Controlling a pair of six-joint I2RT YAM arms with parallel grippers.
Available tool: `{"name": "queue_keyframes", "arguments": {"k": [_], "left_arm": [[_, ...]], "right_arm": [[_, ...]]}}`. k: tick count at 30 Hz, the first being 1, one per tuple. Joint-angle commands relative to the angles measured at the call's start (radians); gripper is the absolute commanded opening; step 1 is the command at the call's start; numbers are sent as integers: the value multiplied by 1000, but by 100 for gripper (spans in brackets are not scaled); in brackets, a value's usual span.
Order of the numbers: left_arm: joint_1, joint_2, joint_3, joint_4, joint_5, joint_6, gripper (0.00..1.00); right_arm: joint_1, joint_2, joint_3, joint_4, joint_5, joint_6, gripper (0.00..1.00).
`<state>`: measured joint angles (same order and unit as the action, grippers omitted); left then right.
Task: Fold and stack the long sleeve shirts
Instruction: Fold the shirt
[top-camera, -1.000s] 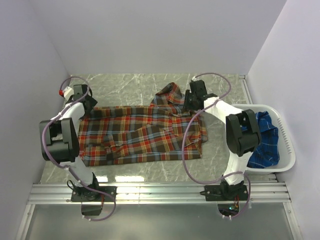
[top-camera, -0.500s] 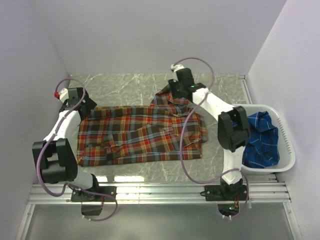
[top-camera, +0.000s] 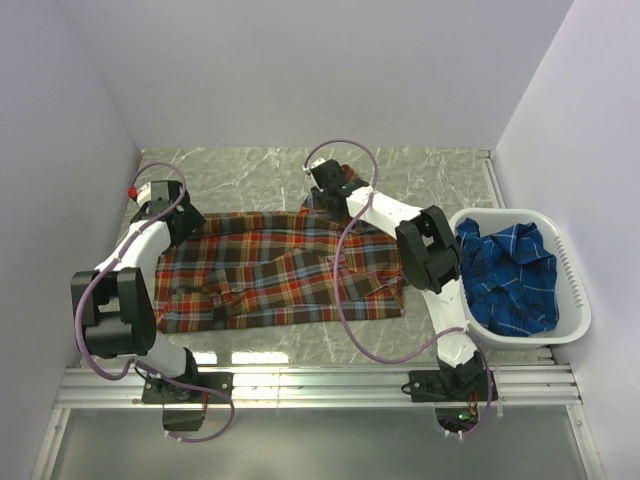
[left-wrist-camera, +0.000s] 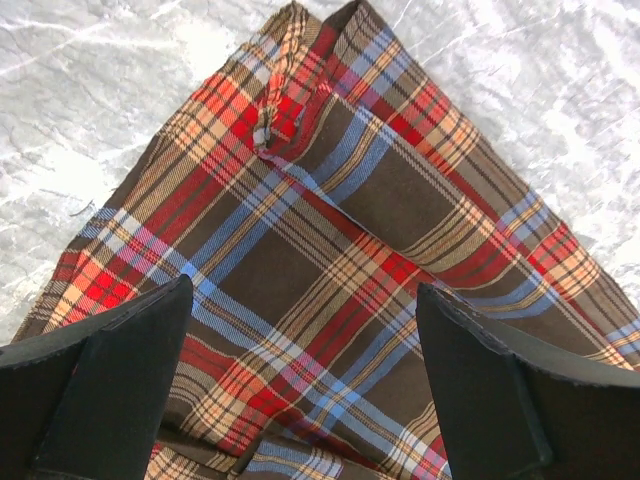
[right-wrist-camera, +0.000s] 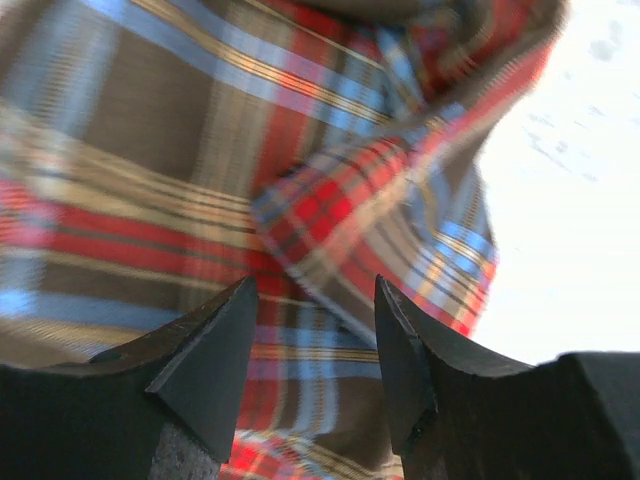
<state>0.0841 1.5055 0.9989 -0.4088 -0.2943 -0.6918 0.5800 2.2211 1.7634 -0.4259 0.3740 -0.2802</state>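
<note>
The red-orange plaid long sleeve shirt (top-camera: 270, 270) lies spread flat across the marble table, a bent sleeve at the far side. My left gripper (top-camera: 172, 212) hovers over the shirt's far left corner. In the left wrist view that gripper (left-wrist-camera: 305, 385) is wide open above the cloth (left-wrist-camera: 330, 230), holding nothing. My right gripper (top-camera: 320, 195) hangs over the bent sleeve. In its own view it (right-wrist-camera: 315, 345) stands open over blurred plaid folds (right-wrist-camera: 330, 200), with nothing between its fingers. The blue plaid shirt (top-camera: 510, 280) lies crumpled in the basket.
The white plastic basket (top-camera: 575, 290) stands at the table's right edge beside the right arm. Grey walls close in the left, far and right sides. An aluminium rail (top-camera: 320, 385) with both arm bases runs along the near edge.
My right arm has swung left over the bent sleeve, its jaws widening. My left gripper has opened fully and stayed at the far left corner.
</note>
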Motion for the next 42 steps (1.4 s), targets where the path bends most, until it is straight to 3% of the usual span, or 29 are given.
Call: {"name": "queue_keyframes", "arguments": {"k": [1, 12, 14, 15, 18, 29, 42], "left_arm": [[-4, 1, 30, 16, -5, 15, 99], [-4, 18, 44, 13, -12, 17, 99], [-4, 22, 44, 13, -8, 15, 99], [-4, 24, 47, 13, -5, 14, 99], [-4, 28, 52, 11, 4, 12, 99], [-4, 4, 53, 8, 0, 9, 99], [11, -60, 58, -1, -11, 0, 99]], "right_arm": [[3, 11, -4, 71, 193, -43, 56], [3, 106, 83, 102, 206, -62, 48], [1, 110, 103, 93, 198, -59, 32], [1, 103, 103, 90, 194, -56, 18], [6, 54, 82, 90, 190, -57, 0], [76, -308, -122, 55, 178, -30, 0], [377, -730, -355, -234, 71, 222, 0]]}}
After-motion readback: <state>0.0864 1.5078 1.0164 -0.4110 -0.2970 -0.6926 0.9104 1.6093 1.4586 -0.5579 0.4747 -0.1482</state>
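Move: The far sleeve, bunched at the shirt's far right, lies about 3 cm ahead of the right hand's half-open fingers, 2 cm to their right and 3 cm below. The shirt body's middle is some 17 cm back and 13 cm left of that hand. The other sleeve, folded across it, lies roughly 19 cm back and 8 cm left, both about 4 cm lower. From the left hand the far sleeve is about 13 cm ahead, 39 cm right and 6 cm below. The right hand dips slightly forward, pinches the far sleeve, then carries it nearly 20 cm back and up. ##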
